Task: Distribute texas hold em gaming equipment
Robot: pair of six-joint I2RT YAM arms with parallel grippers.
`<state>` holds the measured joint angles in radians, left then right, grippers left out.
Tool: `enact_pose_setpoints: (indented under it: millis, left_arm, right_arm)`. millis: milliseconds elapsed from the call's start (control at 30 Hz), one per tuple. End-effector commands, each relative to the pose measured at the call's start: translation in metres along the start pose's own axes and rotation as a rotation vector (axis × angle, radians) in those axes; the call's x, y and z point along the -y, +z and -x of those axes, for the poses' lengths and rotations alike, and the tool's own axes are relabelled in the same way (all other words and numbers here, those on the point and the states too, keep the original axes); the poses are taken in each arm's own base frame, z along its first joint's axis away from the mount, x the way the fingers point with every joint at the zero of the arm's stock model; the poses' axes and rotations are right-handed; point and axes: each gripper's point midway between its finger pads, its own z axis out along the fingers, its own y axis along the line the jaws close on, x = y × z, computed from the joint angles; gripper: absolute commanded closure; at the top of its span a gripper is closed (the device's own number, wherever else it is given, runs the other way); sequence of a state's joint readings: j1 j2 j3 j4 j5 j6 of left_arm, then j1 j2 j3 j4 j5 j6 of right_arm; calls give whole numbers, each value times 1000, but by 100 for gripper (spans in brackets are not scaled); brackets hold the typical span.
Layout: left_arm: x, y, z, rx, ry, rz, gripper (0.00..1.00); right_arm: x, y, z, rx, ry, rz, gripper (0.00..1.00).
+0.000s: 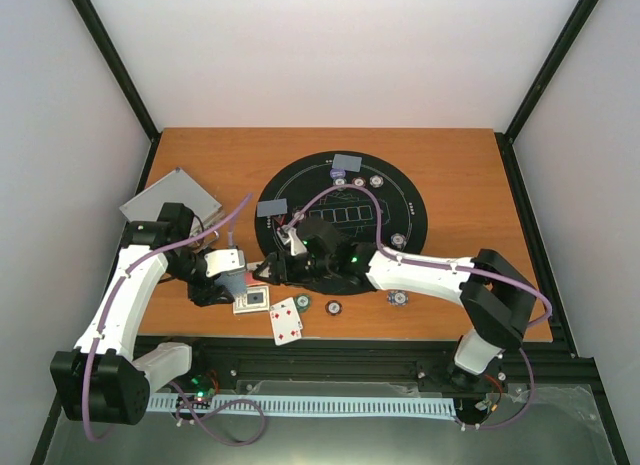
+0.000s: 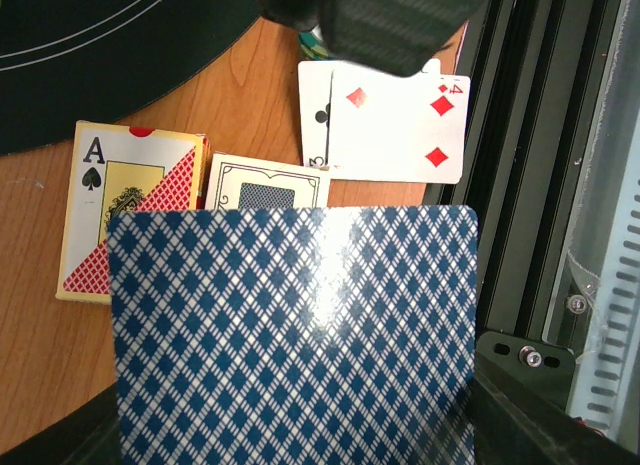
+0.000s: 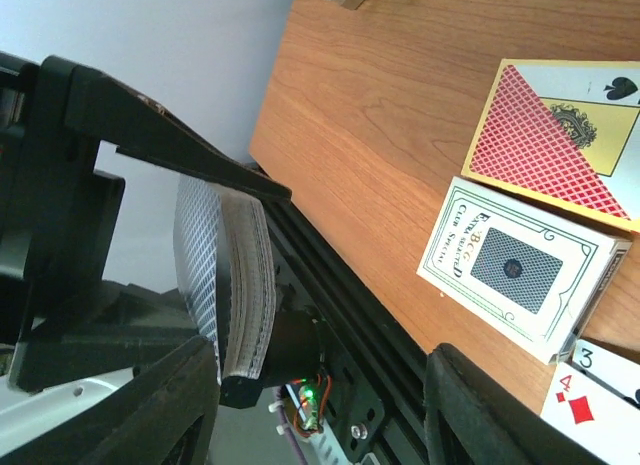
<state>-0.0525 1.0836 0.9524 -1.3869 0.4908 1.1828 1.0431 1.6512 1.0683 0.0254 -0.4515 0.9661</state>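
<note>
My left gripper [image 1: 229, 275] is shut on a thick deck of playing cards [image 2: 290, 335] with a blue-and-white diamond back, which fills the lower left wrist view and hides the jaws. My right gripper [image 1: 272, 267] sits just right of it, open, and the deck [image 3: 228, 285] stands close to its left finger [image 3: 110, 405]. On the wood by the front edge lie face-up cards [image 1: 286, 320], the four of diamonds [image 2: 400, 125] uppermost. Two grey-backed cards [image 1: 347, 163] [image 1: 270, 208] lie on the black mat [image 1: 410, 210]. Striped chips [image 1: 333, 307] [image 1: 399, 298] are scattered about.
Two card boxes lie beside the face-up cards, a red one with an ace [image 2: 125, 210] and a white one [image 2: 265, 190]. A silver case [image 1: 170, 198] sits at the back left. The black frame rail [image 1: 400, 360] runs along the near table edge.
</note>
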Motion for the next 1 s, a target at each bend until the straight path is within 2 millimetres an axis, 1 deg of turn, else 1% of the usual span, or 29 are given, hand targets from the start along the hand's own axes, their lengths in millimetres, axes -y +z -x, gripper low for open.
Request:
enact_pose_setpoints:
  millis: [0, 67, 133, 367, 633, 767, 967]
  left_arm:
    - [1, -2, 6, 27, 38, 1, 99]
    - [1, -2, 6, 31, 39, 3, 99]
    - [2, -2, 6, 31, 39, 2, 99]
    - [2, -2, 5, 26, 44, 3, 99]
    - [2, -3, 5, 26, 46, 4, 99]
    - [1, -3, 6, 28, 47, 6, 99]
    - [1, -4, 7, 29, 44, 5, 99]
  right_arm:
    - [-11, -10, 0, 10, -36, 42, 40]
    - [-19, -7, 0, -2, -37, 92, 34]
    - [-23, -3, 0, -10, -28, 125, 29]
    - [-28, 9, 2, -18, 1, 180, 24]
    - [-30, 23, 1, -33, 13, 192, 24]
    - [-32, 33, -1, -51, 20, 208, 24]
    - [-35, 47, 0, -69, 43, 267, 25]
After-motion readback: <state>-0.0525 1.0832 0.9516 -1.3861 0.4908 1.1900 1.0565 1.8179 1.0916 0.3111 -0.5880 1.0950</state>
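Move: About 6 cm to the right hand's left, some 3 cm back and roughly 2 cm lower, is the held card deck; it sits right between the left hand's own fingers. On the table about 16 cm beneath the right hand, the ace card box lies 3 cm left and 1 cm back, the white card box 4 cm left and 7 cm back. The face-up cards are 4 cm right and 11 cm back. Opening its fingers wider, the right hand first lifts about 2 cm, then sinks back past its starting height while swinging some 4 cm left, tipping its fingertips up roughly 10 degrees as it comes in close over the patterned face of the deck; contact can't be made out. The left hand stays still and keeps its grip on the deck. ##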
